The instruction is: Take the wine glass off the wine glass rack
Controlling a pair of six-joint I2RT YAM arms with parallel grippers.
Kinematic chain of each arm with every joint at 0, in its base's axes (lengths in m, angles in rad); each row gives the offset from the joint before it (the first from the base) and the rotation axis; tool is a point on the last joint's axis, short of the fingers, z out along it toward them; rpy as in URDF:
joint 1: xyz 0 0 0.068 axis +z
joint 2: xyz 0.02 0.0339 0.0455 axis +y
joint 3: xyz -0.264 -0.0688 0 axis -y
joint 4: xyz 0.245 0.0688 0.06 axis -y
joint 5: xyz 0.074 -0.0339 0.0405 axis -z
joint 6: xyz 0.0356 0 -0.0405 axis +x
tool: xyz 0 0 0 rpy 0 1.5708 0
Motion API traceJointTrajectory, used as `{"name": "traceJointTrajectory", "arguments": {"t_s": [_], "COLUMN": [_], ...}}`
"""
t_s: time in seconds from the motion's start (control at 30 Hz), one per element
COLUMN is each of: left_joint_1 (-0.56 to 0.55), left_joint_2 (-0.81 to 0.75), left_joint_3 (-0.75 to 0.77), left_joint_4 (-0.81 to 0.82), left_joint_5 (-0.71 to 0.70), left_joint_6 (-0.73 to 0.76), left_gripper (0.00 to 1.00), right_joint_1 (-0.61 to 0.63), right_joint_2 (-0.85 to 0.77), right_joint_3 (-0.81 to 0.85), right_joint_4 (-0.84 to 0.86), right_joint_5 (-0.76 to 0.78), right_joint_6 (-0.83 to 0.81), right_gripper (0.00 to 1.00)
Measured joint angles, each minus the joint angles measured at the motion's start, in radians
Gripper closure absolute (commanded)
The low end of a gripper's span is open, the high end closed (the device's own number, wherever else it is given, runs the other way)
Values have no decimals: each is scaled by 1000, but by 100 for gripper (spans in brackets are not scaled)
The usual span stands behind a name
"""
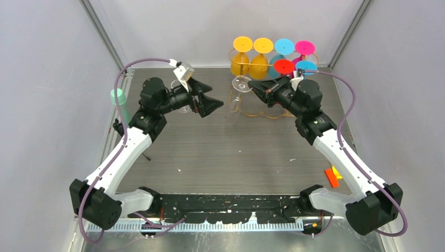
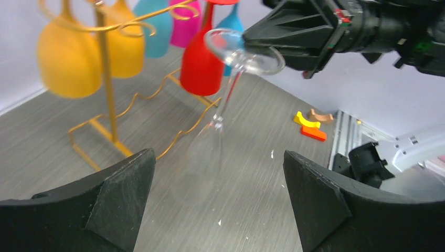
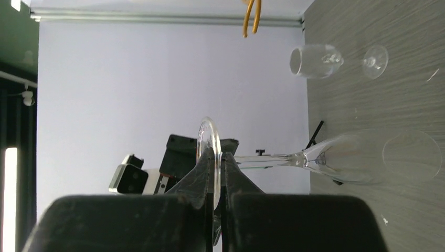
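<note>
A clear wine glass (image 2: 226, 100) hangs upside down and tilted, its bowl (image 3: 367, 157) well above the table. My right gripper (image 3: 215, 153) is shut on the rim of its round foot (image 1: 241, 83). The gold wine glass rack (image 2: 107, 79) stands just behind and right of it; the foot looks free of the rack's looped top rail. Yellow, blue, pink and red glasses (image 1: 273, 55) hang from the rack. My left gripper (image 1: 216, 97) is open and empty, high over the table, its fingers (image 2: 120, 194) spread on either side of the glass's bowl from a short distance.
A second clear glass (image 3: 315, 60) stands upright on the table behind my left arm. A green cup (image 1: 118, 96) stands at the table's left edge. Orange and yellow blocks (image 1: 332, 176) lie near the right edge. The rack's wavy base (image 1: 257, 113) sits under my right gripper.
</note>
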Motion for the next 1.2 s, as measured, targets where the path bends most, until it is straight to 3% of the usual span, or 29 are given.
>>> {"name": "traceJointTrajectory", "arguments": {"t_s": [0.27, 0.37, 0.8, 0.87, 0.93, 0.97, 1.03, 1.13, 1.2], "left_joint_1": [-58, -58, -60, -60, -60, -60, -65, -65, -67], "left_joint_2": [169, 226, 291, 291, 291, 291, 288, 277, 266], "left_joint_3": [-9, -9, -9, -9, -9, -9, -6, -6, -6], "left_joint_4": [322, 393, 505, 494, 478, 471, 460, 431, 407], "left_joint_5": [134, 151, 210, 219, 230, 233, 254, 246, 217], "left_joint_6": [-61, -115, -235, -229, -224, -213, -178, -153, -153], "left_gripper": [14, 22, 65, 76, 97, 100, 100, 100, 100], "right_joint_1": [28, 30, 35, 35, 35, 35, 33, 34, 35], "right_joint_2": [36, 53, 105, 106, 106, 107, 111, 117, 119], "right_joint_3": [-19, -31, -84, -84, -84, -84, -84, -84, -84], "right_joint_4": [113, 158, 285, 299, 309, 309, 296, 304, 312], "right_joint_5": [-139, -173, -223, -224, -222, -219, -217, -221, -222], "right_joint_6": [94, 130, 244, 249, 255, 257, 275, 282, 280], "right_gripper": [100, 100, 100, 100, 100, 100, 92, 61, 51]}}
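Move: The clear wine glass already hangs foot-up off the rack, its foot pinched in the right hand; its stem is about 10 cm to the left hand's right, 2 cm ahead and 3 cm lower. From the right hand the stem is some 4 cm left, level fore and aft, 3 cm down. Still racked, the red glass is about 13 cm right of the right hand and 7 ahead, the nearer yellow glass 5 right and 16 ahead, both about 8 lower. The hanging glass is brought some 5 cm left by the right hand, which rolls its left side up and turns counter-clockwise about 15 degrees, while the open left hand goes about 6 cm right towards the stem, sinks 2 cm and turns clockwise. The left fingers shut and pinch the stem just under the foot; last, the right fingers begin to open. ##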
